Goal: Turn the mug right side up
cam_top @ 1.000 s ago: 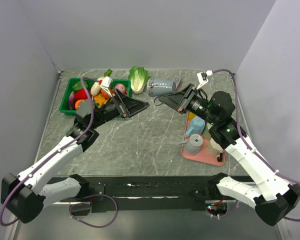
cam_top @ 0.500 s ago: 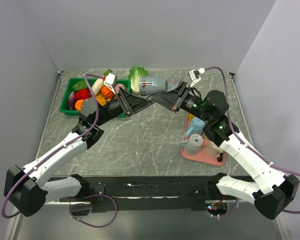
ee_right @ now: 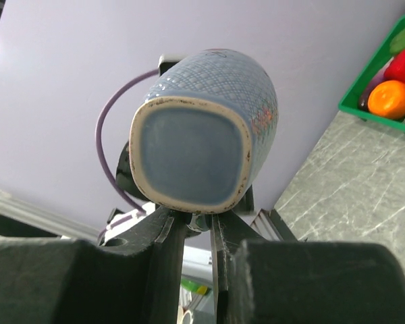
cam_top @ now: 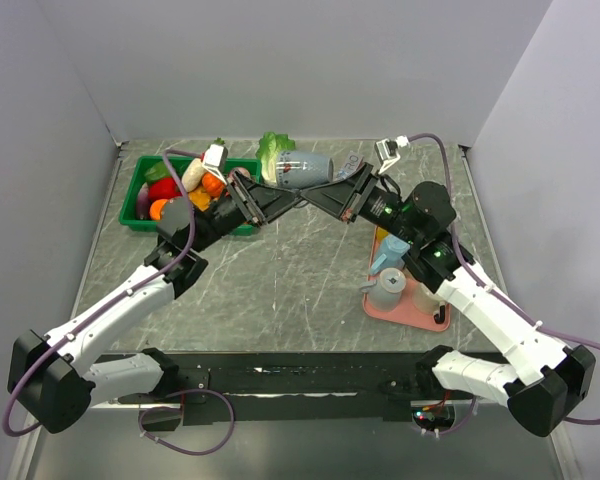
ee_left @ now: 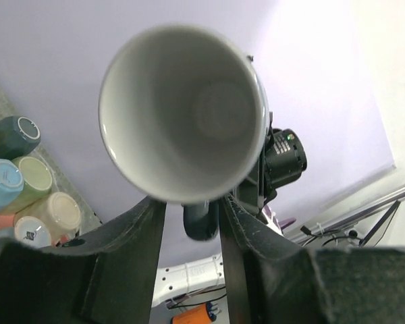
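The blue-grey mug (cam_top: 302,170) hangs on its side in the air over the back of the table. In the left wrist view its white mouth (ee_left: 182,115) faces the camera. The right wrist view shows its flat base (ee_right: 196,142). My right gripper (cam_top: 318,196) (ee_right: 197,216) is shut on the mug's handle from the right. Coming from the left, my left gripper (cam_top: 290,198) (ee_left: 192,202) has its jaws on either side of the dark handle (ee_left: 201,219). The right finger lies against the handle, and a gap shows beside the left finger.
A green basket (cam_top: 132,195) of toy vegetables stands at the back left, with a lettuce (cam_top: 273,148) behind the mug. A pink tray (cam_top: 435,318) with several cups (cam_top: 388,288) sits on the right under my right arm.
My right arm carried the mug left and up. The left gripper came in under it and narrowed its jaws around the handle.
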### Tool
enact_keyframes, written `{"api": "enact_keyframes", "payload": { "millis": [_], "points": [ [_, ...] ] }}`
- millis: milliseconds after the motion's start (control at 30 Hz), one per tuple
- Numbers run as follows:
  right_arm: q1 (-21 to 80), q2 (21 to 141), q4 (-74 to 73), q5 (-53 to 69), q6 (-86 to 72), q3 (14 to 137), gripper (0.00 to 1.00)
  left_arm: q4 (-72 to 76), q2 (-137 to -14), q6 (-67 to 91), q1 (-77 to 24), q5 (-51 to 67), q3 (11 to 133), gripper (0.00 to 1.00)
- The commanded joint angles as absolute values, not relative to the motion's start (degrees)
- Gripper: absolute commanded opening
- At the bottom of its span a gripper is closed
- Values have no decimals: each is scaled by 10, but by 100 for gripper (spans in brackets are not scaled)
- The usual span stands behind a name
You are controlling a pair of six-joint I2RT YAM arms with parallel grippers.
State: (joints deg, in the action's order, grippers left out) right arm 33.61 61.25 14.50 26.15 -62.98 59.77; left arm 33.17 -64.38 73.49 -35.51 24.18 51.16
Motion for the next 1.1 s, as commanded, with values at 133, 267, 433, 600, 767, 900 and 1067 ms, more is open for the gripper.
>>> {"api": "enact_keyframes", "payload": {
  "millis": [133,267,433,600,767,900,1067],
  "points": [
    [345,605,201,282,-619,582,0,377,-640,778,-355,206,531,35],
    [345,606,209,280,-627,572,0,388,-653,787,-356,221,534,24],
    [345,605,188,274,-626,573,0,374,-663,772,-362,231,539,1],
    [345,603,104,263,-605,590,23,293,-646,717,-363,199,556,1],
    [345,584,35,215,-596,577,91,106,-621,606,-363,136,612,1],
    [345,575,-39,188,-580,577,100,-21,-615,521,-363,63,656,1],
    [343,560,-170,135,-568,571,100,-143,-595,419,-363,-57,681,1]
  ]
}}
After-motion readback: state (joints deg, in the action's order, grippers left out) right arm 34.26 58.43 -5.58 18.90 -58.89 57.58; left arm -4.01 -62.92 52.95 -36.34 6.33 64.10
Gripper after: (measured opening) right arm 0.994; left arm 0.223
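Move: The mug's body lies about 5 cm ahead, 1 cm right and 2 cm above the left hand, mouth facing it, with the handle between its half-open fingers. The right hand, already gripping that handle, has the body 5 cm ahead, 1 cm left and 2 cm above. Some 28 cm below the left hand lie the lettuce, roughly 26 cm ahead and 5 cm left, and the carton, 23 cm ahead and 12 cm right. Left closes on the handle, right lets go, sinking 8 cm; left moves forward and down, turning about 30 degrees. ##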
